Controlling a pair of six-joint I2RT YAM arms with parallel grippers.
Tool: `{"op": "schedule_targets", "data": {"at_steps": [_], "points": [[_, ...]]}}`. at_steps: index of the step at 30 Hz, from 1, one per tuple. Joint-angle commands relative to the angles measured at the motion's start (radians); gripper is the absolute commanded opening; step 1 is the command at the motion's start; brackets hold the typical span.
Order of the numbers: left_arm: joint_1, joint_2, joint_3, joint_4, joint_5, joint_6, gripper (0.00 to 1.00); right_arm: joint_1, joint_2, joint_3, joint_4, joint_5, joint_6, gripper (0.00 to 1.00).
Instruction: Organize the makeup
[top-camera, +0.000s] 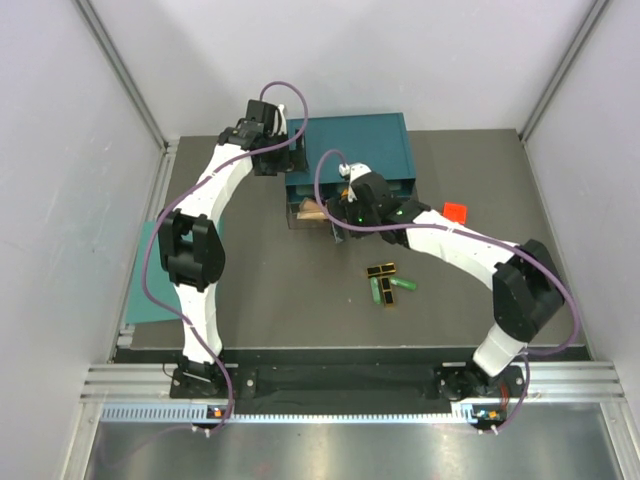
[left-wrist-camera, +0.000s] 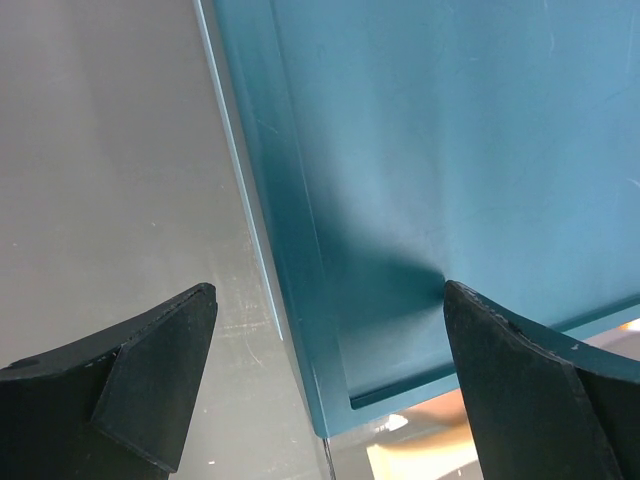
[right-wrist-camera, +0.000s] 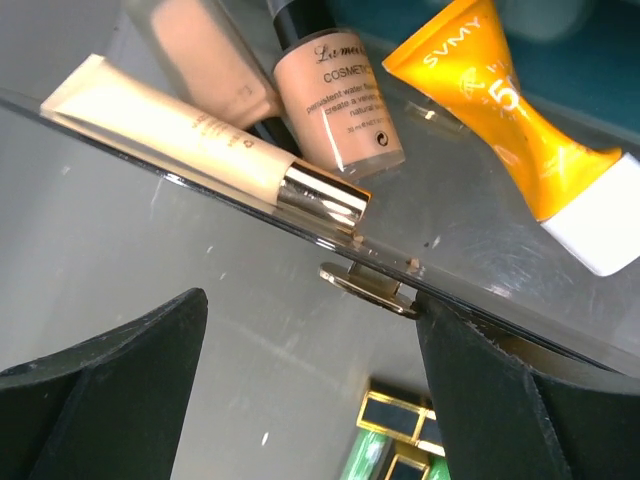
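Note:
In the right wrist view a clear drawer (right-wrist-camera: 470, 235) holds a cream slim tube (right-wrist-camera: 190, 140), a tan bottle (right-wrist-camera: 335, 105) and an orange-white tube (right-wrist-camera: 500, 100). Its gold handle (right-wrist-camera: 368, 285) sits just ahead of my open right gripper (right-wrist-camera: 310, 305), close to the right finger. Green sticks (top-camera: 395, 288) and black-and-gold cases (top-camera: 381, 271) lie on the table; they also show low in the right wrist view (right-wrist-camera: 400, 435). My right gripper (top-camera: 342, 215) is at the drawer front. My left gripper (top-camera: 285, 158) is open over the teal organizer's left front corner (left-wrist-camera: 330, 360).
The teal organizer (top-camera: 350, 145) stands at the back centre with its drawer (top-camera: 312, 212) pulled out. A small red cube (top-camera: 455, 212) lies right of it. A flat teal panel (top-camera: 150, 275) lies at the table's left edge.

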Motion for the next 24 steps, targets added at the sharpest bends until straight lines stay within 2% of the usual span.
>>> {"op": "schedule_targets", "data": {"at_steps": [1, 18, 24], "points": [[0.006, 0.003, 0.019, -0.007, 0.013, -0.001, 0.99, -0.01, 0.06, 0.123, 0.088, 0.044, -0.046, 0.84], [0.006, 0.008, -0.008, -0.032, 0.018, 0.031, 0.99, -0.089, 0.272, 0.367, 0.083, 0.074, -0.083, 0.84], [0.006, 0.002, -0.012, -0.036, 0.007, 0.045, 0.99, -0.093, 0.257, 0.338, 0.082, 0.061, -0.066, 0.84]]}}
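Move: The drawer knob is right at the open right fingers, about 1 cm ahead and 2 cm right; the box's middle is about 18 cm ahead, 3 right. In the drawer, the cream tube lies 3 cm ahead and 7 left, the orange tube 8 ahead, 4 right. The black palettes lie 9 cm back, 9 right. From the left hand, the lid corner is 5 cm back, 1 left; the knob, 14 back, 11 right, 7 below. Push the drawer front straight forward under the box lid with the right gripper, its fingers kept open and the fingertip already against the front beside the knob. Run about 9 cm level and steady, letting the hand turn some 5 degrees clockwise, then stop. Meanwhile hold the left gripper still and open at the lid's front left corner, one finger resting on the lid. ##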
